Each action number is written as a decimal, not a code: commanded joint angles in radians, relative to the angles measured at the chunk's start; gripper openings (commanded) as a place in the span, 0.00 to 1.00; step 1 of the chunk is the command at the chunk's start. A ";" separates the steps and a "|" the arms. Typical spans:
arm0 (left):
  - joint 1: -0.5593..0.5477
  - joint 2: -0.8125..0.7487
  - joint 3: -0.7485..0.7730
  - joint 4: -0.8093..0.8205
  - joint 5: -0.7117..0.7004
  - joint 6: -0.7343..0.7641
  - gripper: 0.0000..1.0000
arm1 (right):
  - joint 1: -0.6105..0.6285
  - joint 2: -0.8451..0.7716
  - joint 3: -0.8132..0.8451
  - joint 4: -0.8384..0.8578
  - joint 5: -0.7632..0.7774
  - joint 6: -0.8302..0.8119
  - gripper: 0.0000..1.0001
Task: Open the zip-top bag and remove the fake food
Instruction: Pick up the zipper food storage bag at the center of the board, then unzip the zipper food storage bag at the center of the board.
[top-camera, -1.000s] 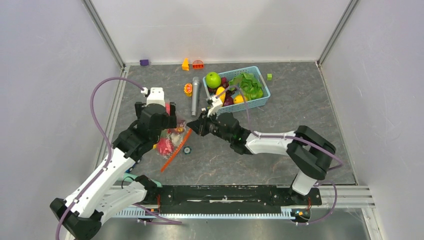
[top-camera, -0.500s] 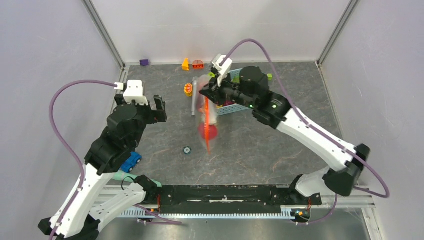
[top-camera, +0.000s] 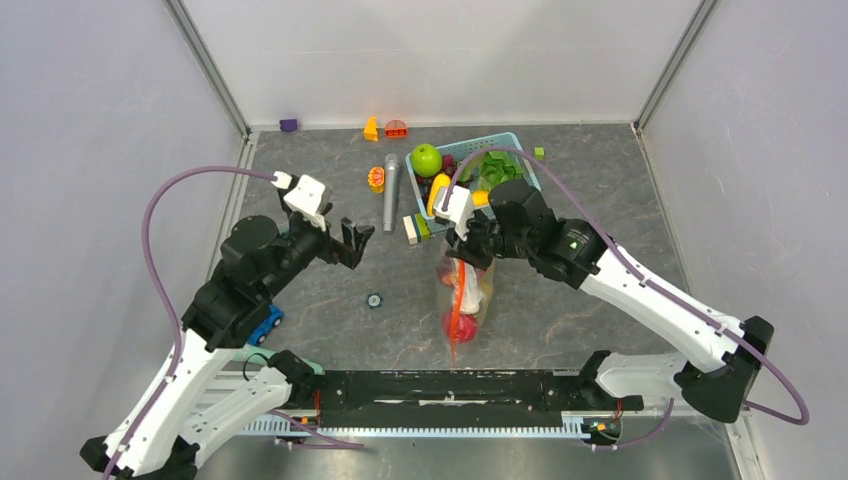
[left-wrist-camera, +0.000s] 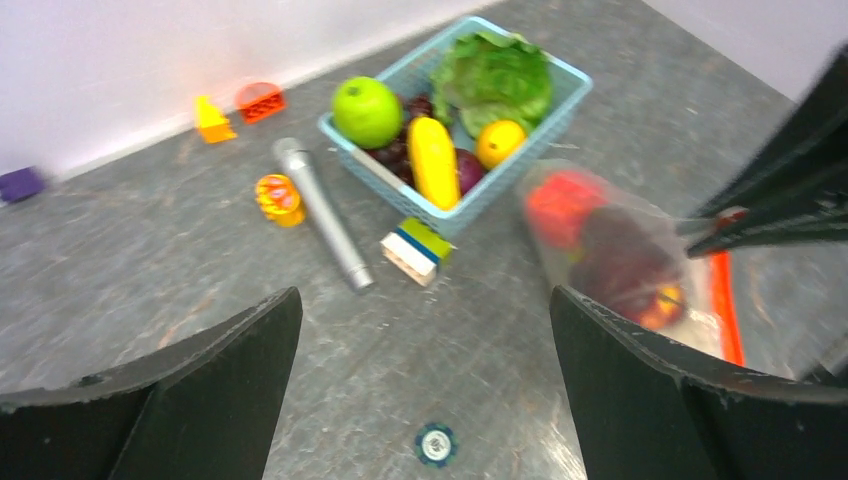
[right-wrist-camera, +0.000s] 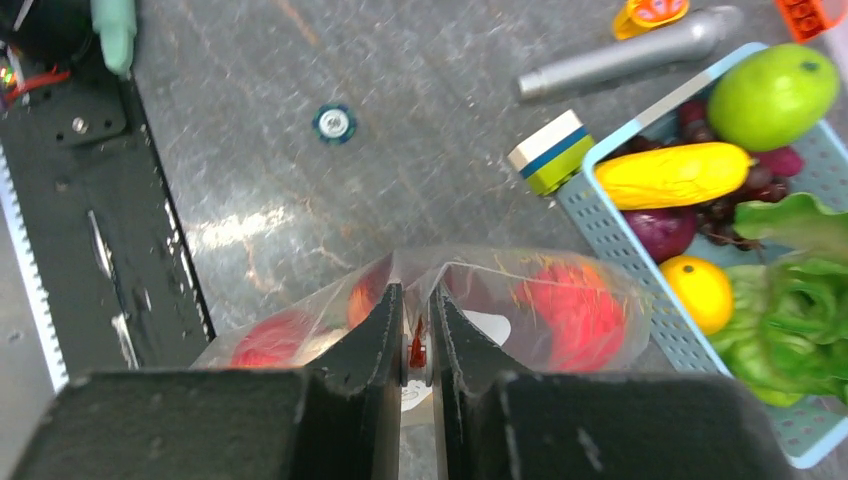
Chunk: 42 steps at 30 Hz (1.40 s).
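The zip-top bag (top-camera: 464, 292) hangs off the table from my right gripper (top-camera: 463, 254), which is shut on its upper edge near the orange-red zip strip (top-camera: 453, 330). In the right wrist view the fingers pinch the plastic at my right gripper (right-wrist-camera: 416, 305), and the bag (right-wrist-camera: 470, 275) spreads to both sides. Fake food shows through it: red fruits (right-wrist-camera: 568, 310), a white piece (right-wrist-camera: 492, 326), and a dark maroon one (left-wrist-camera: 620, 262). My left gripper (top-camera: 352, 241) stands open and empty left of the bag, apart from it; its wrist view looks between its fingers, left gripper (left-wrist-camera: 425, 300).
A light-blue basket (left-wrist-camera: 478, 196) behind the bag holds a green apple (top-camera: 426, 159), lettuce and other produce. On the table lie a silver microphone (top-camera: 390, 190), a white-green block (top-camera: 412, 228), a small round chip (top-camera: 374, 299), a blue toy car (top-camera: 265, 324) and small blocks (top-camera: 371, 128) along the back wall.
The right gripper lifted the bag off the table at the left, swung it up and back, then brought it to the front middle. The left gripper stayed open and rose.
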 joint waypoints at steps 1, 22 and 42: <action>0.003 -0.038 -0.051 0.108 0.272 0.043 1.00 | 0.007 -0.073 -0.027 0.019 -0.077 -0.059 0.00; 0.003 0.091 -0.113 0.192 0.840 0.020 1.00 | 0.006 -0.170 -0.069 0.008 -0.368 -0.224 0.00; 0.003 0.195 -0.005 0.256 0.829 0.147 1.00 | 0.007 -0.036 0.216 -0.203 -0.162 -0.334 0.00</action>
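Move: Hanging from the right fingers, the zipper food storage bag has its middle some 10 cm below and 4 cm back of that hand, level sideways. From the open left hand it lies about 18 cm right, 5 cm back and 16 cm down. The striped block is about 10 cm ahead and 12 cm right of the left hand, and the small round disc 5 cm back and 3 cm right, both roughly 22 cm below. Swinging right and back towards the bag, the wide-open left hand travels about 12 cm right, drawing back some 8 cm before easing slightly forward, and turns clockwise about 45 degrees to face the right fingers. The right hand keeps its pinch on the bag's zipper corner, draws back about 7 cm while turning some 20 degrees counter-clockwise, then rises 5 cm and comes a little forward. ##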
